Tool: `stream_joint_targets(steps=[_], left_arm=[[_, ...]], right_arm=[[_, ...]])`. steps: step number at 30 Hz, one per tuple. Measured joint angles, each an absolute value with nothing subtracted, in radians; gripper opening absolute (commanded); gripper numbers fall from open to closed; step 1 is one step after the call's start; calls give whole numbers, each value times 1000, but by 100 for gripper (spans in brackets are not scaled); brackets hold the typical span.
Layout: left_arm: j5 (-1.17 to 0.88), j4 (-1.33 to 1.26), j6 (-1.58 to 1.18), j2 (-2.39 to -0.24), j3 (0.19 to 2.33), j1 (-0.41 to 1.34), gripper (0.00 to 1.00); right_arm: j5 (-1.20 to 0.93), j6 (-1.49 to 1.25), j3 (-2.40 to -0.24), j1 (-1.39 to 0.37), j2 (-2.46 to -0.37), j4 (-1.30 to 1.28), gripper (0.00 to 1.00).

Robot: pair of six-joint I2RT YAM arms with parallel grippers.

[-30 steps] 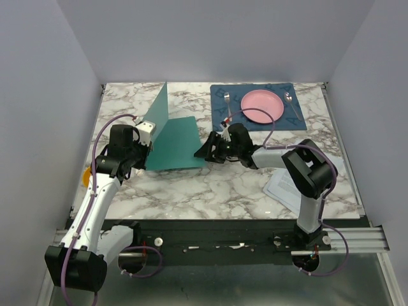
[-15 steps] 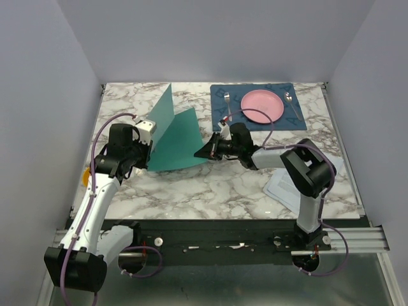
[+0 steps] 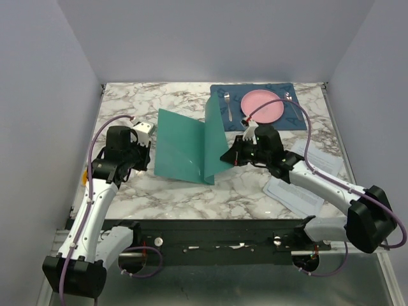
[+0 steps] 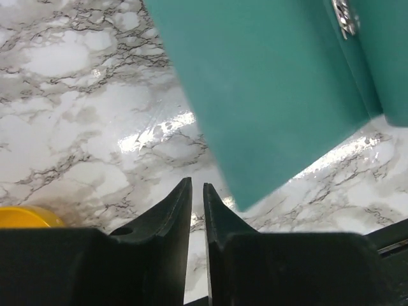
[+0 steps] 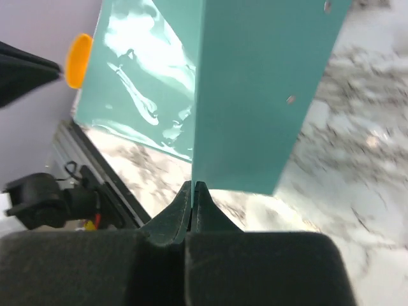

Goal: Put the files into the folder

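The teal folder (image 3: pixel 182 152) lies open on the marble table. Its left cover rests flat. Its right cover (image 5: pixel 255 95) stands upright, and my right gripper (image 3: pixel 225 157) (image 5: pixel 192 185) is shut on that cover's lower edge. A metal clip (image 4: pixel 344 16) shows inside the folder. My left gripper (image 3: pixel 150 149) (image 4: pixel 197 186) hovers just left of the flat cover's corner (image 4: pixel 268 95), jaws a narrow slit apart and nothing between them. The files (image 3: pixel 296 191), white printed sheets, lie at the right, partly under my right arm.
At the back right lies a dark blue placemat (image 3: pixel 220 95) with a pink plate (image 3: pixel 261 106), a fork (image 3: pixel 227 105) and a spoon (image 3: pixel 290 97). A yellow object (image 3: pixel 86 175) (image 4: pixel 25 217) sits at the table's left edge.
My right gripper shut on the folder's right cover, raised it upright and pulled right. My left gripper parted slightly and let go of the left cover, which now lies down.
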State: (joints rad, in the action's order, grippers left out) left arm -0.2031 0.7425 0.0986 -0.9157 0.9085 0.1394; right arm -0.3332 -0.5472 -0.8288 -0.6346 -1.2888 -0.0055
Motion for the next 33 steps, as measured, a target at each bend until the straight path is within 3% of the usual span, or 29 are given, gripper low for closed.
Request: stream_joint_targets(steps=[9, 16, 17, 19, 20, 23, 26, 33], left_arm=[[-82, 788, 105, -803, 978, 139, 47], [-120, 770, 111, -814, 1042, 139, 56], [-139, 762, 109, -839, 1047, 140, 57], [-175, 745, 104, -891, 1053, 141, 60], [-189, 735, 103, -929, 1053, 147, 61], [-216, 719, 101, -1024, 1053, 179, 62], [-219, 702, 101, -1079, 1053, 219, 62], [-218, 667, 101, -1109, 1053, 264, 62]], right_arm=[[-272, -569, -622, -633, -1142, -52, 0], [-182, -619, -561, -635, -1052, -233, 3], [-173, -624, -559, -635, -1044, -249, 14], [-164, -639, -557, -635, -1042, -272, 22], [-159, -648, -553, -635, -1045, -282, 32], [-139, -678, -525, -635, -1049, -324, 72], [-92, -710, -505, -635, -1034, -414, 100], [49, -754, -616, -635, -889, -596, 100]])
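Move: Pinched in my right hand is the raised cover of the folder. It is going to bare table by the front edge, about 12 cm back, 12 cm right and 14 cm below; the files lie some 29 cm right and 4 cm back, and the plate 32 cm ahead, 11 cm right. For my left hand, the folder's left leaf is roughly 13 cm ahead, 12 cm right and 15 cm down; the yellow cup is level, 22 cm left. I swing the folder's cover down with my right hand, about 9 cm back, 12 cm right and 12 cm down. The fingers tip downward and turn clockwise as they go; near the bottom they open wide, let go, and rise some 5 cm clear. My left hand, touching nothing, hops up about 7 cm and drops again, coming 4 cm forward and 5 cm right over the left leaf, its fingers opening further. ##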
